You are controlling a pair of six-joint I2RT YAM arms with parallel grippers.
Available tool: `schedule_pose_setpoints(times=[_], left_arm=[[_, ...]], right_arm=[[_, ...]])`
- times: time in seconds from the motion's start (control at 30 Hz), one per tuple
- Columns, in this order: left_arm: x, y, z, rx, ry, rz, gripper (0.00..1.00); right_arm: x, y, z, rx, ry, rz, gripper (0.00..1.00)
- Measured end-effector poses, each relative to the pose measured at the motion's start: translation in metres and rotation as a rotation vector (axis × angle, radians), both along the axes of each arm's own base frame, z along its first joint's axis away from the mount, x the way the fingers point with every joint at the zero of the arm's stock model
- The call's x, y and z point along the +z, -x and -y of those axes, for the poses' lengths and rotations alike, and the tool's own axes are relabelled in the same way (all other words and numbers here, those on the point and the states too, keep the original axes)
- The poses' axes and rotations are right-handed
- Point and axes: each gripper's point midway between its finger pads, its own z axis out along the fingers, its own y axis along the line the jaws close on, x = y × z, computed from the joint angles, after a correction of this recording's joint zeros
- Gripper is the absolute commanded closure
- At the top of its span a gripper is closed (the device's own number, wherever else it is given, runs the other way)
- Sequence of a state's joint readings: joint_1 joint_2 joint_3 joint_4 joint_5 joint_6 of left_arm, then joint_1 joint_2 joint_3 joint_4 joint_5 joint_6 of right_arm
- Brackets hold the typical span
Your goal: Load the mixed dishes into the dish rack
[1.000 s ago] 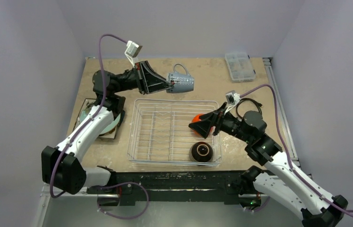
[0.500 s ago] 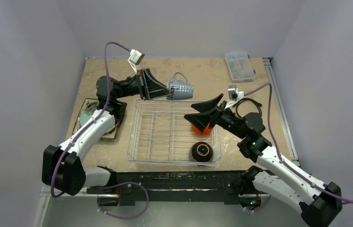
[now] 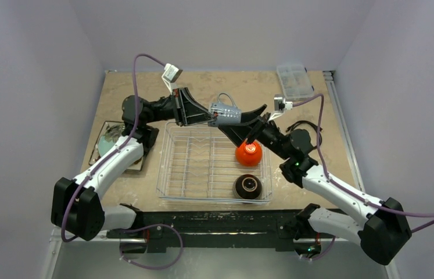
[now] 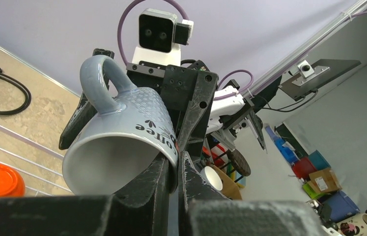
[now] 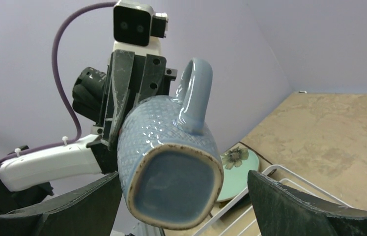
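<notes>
A grey-blue cup [image 3: 225, 110] hangs on its side over the far edge of the dish rack [image 3: 161, 174]. My left gripper [image 3: 210, 116] is shut on its rim, one finger inside the mouth [image 4: 122, 132]. My right gripper [image 3: 242, 123] stands open, with its fingers [image 5: 73, 211] on either side of the cup's base [image 5: 171, 162] and not touching it. The orange bowl [image 3: 248, 153] and the dark brown bowl [image 3: 248, 187] lie upside down in the rack's right end. The pale-teal plate [image 3: 105, 141] rests on the square plate [image 3: 99, 158] left of the rack, partly under my left arm.
A clear compartment box [image 3: 294, 81] sits at the far right of the table. A black coiled cable [image 3: 310, 125] lies right of the rack behind my right arm. Lilac walls close in both sides and the back.
My left arm has kept the cup over the rack's far edge. My right gripper has left the orange bowl in the rack and risen to the cup's base.
</notes>
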State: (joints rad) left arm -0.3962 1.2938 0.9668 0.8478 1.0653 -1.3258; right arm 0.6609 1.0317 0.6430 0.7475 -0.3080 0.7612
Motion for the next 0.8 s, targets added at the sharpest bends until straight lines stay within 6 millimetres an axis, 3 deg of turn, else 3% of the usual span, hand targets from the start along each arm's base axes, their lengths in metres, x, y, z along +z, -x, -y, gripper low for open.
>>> schedule_pose_setpoints(times=[0.2, 0.47, 0.7, 0.73, 0.8], left_arm=[[0.000, 0.000, 0.000, 0.000, 0.000, -0.001, 1.00], [-0.005, -0.005, 0.002, -0.005, -0.006, -0.035, 1.00], [-0.007, -0.006, 0.002, -0.007, -0.008, -0.045, 1.00], [-0.007, -0.007, 0.002, -0.005, -0.008, -0.044, 1.00], [-0.006, -0.006, 0.002, -0.006, -0.008, -0.044, 1.00]], right_arm=[[0.018, -0.006, -0.006, 0.018, -0.068, 0.015, 0.03], [0.022, -0.009, -0.011, 0.042, -0.125, 0.002, 0.16], [0.023, -0.008, -0.012, 0.052, -0.132, 0.003, 0.46], [0.023, -0.009, -0.011, 0.050, -0.129, 0.004, 0.54], [0.022, -0.009, -0.010, 0.051, -0.127, 0.002, 0.78]])
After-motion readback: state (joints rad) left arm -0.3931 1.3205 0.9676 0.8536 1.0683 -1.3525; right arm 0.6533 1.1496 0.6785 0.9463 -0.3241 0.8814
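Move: The mug hangs sideways with its rim pinched in the left fingers, its middle some 4 cm to the right of the left hand, 2 cm forward and about 1 cm higher. From the open right hand, the mug's middle is about 2 cm forward, 3 cm left and 3 cm above. Far below the right hand in the rack lie the orange bowl, roughly 5 cm forward, 9 cm right and 31 cm down, and the black bowl, 10 cm back, 9 cm right and 32 cm down. Up by about 2 cm, with roughly 1 cm each forward and left, the right hand brings its open fingers around the base end of the mug, tipping its fingertips up by under 10 degrees. Then it all but stops and closes to just over half open, the pads coming onto both sides of the mug's body. The left hand keeps its pinch on the rim, nearly still. ##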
